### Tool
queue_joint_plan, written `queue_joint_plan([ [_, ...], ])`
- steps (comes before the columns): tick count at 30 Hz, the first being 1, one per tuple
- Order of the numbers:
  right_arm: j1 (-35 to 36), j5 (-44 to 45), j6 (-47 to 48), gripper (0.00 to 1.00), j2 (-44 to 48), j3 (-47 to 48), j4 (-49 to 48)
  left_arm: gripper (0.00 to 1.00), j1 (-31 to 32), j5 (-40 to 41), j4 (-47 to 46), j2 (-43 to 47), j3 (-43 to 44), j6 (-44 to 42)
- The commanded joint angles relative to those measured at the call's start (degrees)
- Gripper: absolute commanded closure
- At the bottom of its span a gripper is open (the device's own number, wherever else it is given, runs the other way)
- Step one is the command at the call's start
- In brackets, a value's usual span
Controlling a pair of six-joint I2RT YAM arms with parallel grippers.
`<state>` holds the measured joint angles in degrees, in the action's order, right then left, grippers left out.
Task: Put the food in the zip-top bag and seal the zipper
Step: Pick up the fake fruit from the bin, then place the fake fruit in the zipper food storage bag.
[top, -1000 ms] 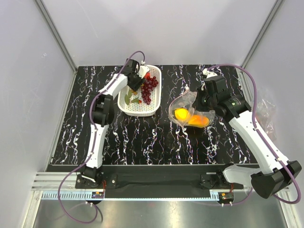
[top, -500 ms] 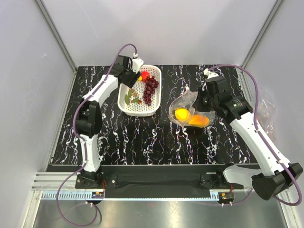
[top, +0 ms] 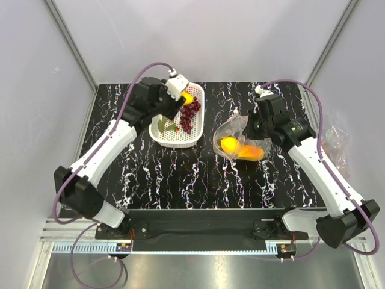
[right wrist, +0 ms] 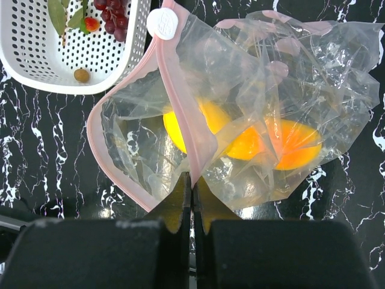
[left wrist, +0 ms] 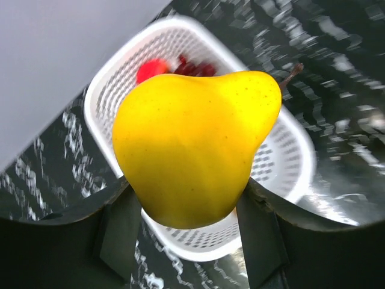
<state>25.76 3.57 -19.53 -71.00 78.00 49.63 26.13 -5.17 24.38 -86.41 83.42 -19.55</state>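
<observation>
A yellow pear-shaped fruit (left wrist: 192, 144) fills the left wrist view, with my left gripper (left wrist: 189, 220) shut on it above the white basket (left wrist: 289, 180). From above, that gripper (top: 183, 100) hangs over the basket's far end. A purple grape bunch (top: 189, 114), green leaves (top: 163, 123) and a small red piece (right wrist: 91, 23) lie in the basket. The clear zip-top bag (right wrist: 271, 90) holds a yellow fruit (right wrist: 177, 129) and orange pieces (right wrist: 289, 144). My right gripper (right wrist: 192, 180) is shut on the pink zipper (right wrist: 180, 102), holding the mouth up and open toward the basket.
A white slider clip (right wrist: 162, 23) sits at the far end of the zipper. A small brown piece (right wrist: 81, 75) lies in the basket's near corner. Crumpled clear plastic (top: 337, 141) rests beyond the table's right edge. Grey walls close in three sides.
My left gripper has risen from inside the basket with the yellow fruit in it, and the left arm's elbow has swung out to the left. The right arm and bag have barely moved.
</observation>
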Motion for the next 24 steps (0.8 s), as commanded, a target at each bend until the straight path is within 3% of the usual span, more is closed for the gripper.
queue_joint_plan([
  [1, 0.1, 0.8, -0.4, 1.0, -0.3, 3.2, -1.0, 0.66, 4.9, -1.9, -2.6, 6.1, 0.2, -1.3],
  [7, 0.2, 0.7, -1.6, 1.0, -0.5, 4.4, -0.7, 0.65, 11.3, -2.7, -1.0, 9.0, -2.0, -3.8],
  [16, 0.1, -0.5, -3.1, 1.0, -0.7, 5.1, -0.3, 0.65, 19.7, 3.4, -3.2, 8.2, -5.9, -7.4],
  [24, 0.1, -2.7, -3.9, 1.0, -0.6, 4.9, 0.2, 0.65, 27.2, 13.4, 2.7, -2.4, 5.0, -7.0],
])
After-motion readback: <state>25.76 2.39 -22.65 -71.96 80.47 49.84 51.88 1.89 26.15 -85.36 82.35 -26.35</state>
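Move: The pear is already in the left fingers; the bag's open mouth, its goal, lies about 15 cm to that hand's right, 6 cm back and 7 cm lower. The bin's middle is some 15 cm ahead, about straight in line, 24 cm below; inside the bag the yellow fruit rests about 20 cm right, 2 cm back and 22 cm down. From the right hand, the mouth is roughly 6 cm ahead, 6 cm left and 5 cm lower. The pear, still gripped by the left fingers, is carried clear of the bin towards the bag's mouth: about 13 cm to the right and 11 cm back, arching up some 5 cm and sinking again to its starting height, the last stretch almost purely rightward. Meanwhile the left hand swings some 25 degrees clockwise, and the shut right fingers keep their pinch on the bag's rim. ##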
